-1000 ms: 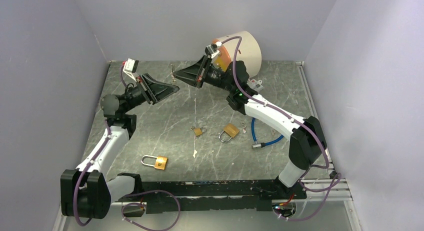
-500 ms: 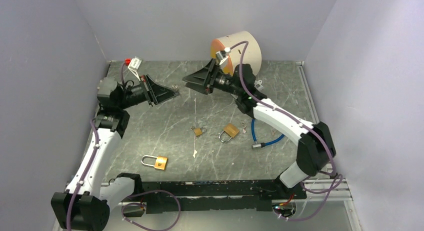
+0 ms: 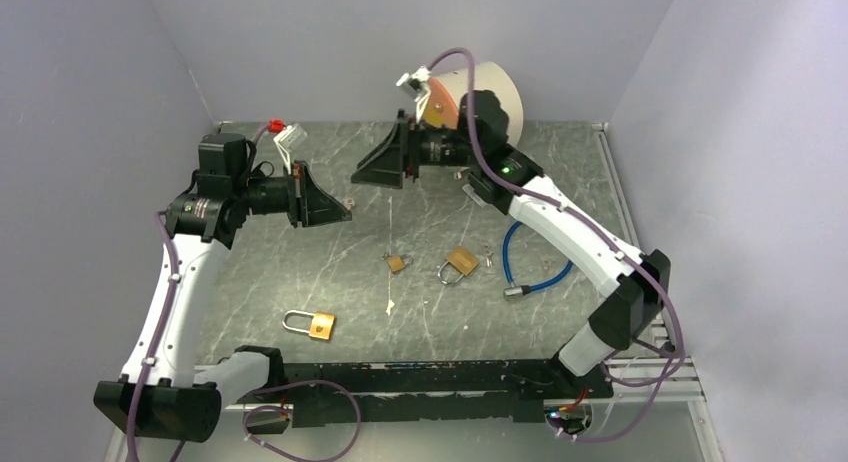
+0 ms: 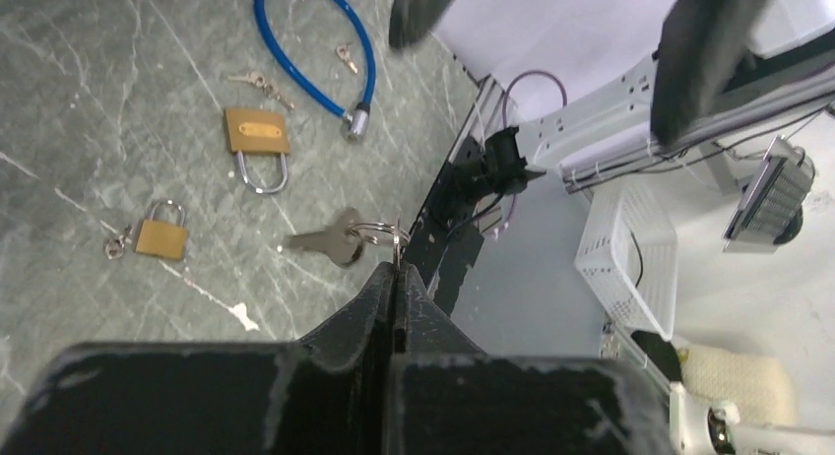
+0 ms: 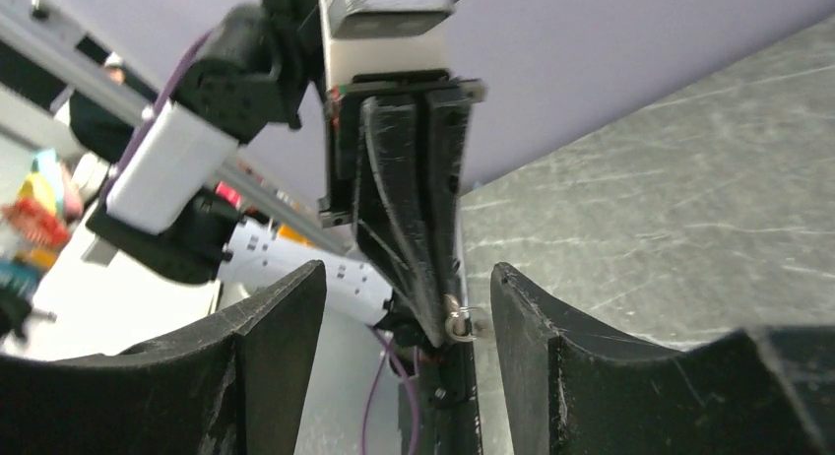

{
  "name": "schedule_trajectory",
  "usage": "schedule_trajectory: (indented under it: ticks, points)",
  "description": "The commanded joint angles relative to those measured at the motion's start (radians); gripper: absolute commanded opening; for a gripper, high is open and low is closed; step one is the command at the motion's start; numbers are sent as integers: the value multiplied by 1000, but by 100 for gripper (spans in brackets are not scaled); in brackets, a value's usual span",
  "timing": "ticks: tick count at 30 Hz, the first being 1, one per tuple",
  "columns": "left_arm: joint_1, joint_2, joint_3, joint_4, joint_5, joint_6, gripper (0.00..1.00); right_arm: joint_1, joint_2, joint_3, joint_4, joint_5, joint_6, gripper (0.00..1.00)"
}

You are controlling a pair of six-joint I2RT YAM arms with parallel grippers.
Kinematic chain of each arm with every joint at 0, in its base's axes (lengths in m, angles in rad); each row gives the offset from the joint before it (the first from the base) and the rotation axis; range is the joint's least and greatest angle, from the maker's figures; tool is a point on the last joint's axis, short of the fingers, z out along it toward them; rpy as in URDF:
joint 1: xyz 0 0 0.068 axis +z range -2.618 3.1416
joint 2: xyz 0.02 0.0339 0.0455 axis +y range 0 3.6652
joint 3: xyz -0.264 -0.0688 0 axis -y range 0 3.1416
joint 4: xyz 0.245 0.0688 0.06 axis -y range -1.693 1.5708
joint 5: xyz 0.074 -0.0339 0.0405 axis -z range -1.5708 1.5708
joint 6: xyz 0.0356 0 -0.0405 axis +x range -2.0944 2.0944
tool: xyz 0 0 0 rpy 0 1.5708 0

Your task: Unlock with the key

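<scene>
My left gripper (image 3: 345, 208) is shut on the ring of a silver key (image 4: 330, 241), held in the air at the left; the key juts past its closed tips (image 4: 394, 270). My right gripper (image 3: 362, 172) is open and empty, raised and facing the left one; in the right wrist view its gap (image 5: 409, 297) frames the left gripper's tips and the key ring (image 5: 460, 324). Three brass padlocks lie on the table: a large one (image 3: 311, 324) at the front left, a small one (image 3: 397, 263) in the middle, and another (image 3: 458, 264) to its right.
A blue cable lock (image 3: 530, 272) lies right of the padlocks, with loose keys (image 3: 487, 255) beside it. A tan cylinder (image 3: 478, 94) lies on its side at the back. A white chip (image 3: 389, 306) lies near the front. Walls close in the table on three sides.
The left arm has risen and drawn back left with the key. The right gripper has lifted and turned level to face it, and its jaws now stand open around the key ring.
</scene>
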Motion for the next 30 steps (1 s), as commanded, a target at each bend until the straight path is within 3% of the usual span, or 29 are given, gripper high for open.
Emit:
schedule_trajectory:
  ticks: [1,10,16,21,26,30]
  points:
    - [-4,18,85,-192,57,198,3,62,60,89,-162,-114,-156,63]
    - [-4,10,99,-238,78,252,2,82,89,84,-207,-112,-163,59]
    - [-4,9,103,-253,85,257,3,82,91,58,-161,-163,-117,28]
    - [-3,7,104,-254,106,255,2,82,84,44,-157,-187,-116,20]
    - [-4,-1,104,-252,125,254,3,83,68,4,-79,-209,-63,0]
    - [-4,-4,115,-263,110,247,4,78,22,-77,65,-148,33,0]
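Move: The key on its ring is already in the left fingers, its middle about 2 cm ahead of that hand, 1 cm to its right and 1 cm lower. From the open right hand it is roughly 2 cm back, 2 cm left and 5 cm down. Far below the right hand, some 38 cm, the small padlock lies about 1 cm ahead and 3 cm right, the large padlock 1 cm ahead and 16 cm right, and the long-shackle padlock 12 cm back and 14 cm left. The key and its ring stay pinched in the left fingertips, drawn back about 3 cm, while the right hand comes down some 6 cm, with about 4 cm back and a little left, onto them. It settles there turned roughly 15 degrees counter-clockwise, then shuts its fingers from well open to fully closed, pinching the ring or key bow right against the left fingertips. ##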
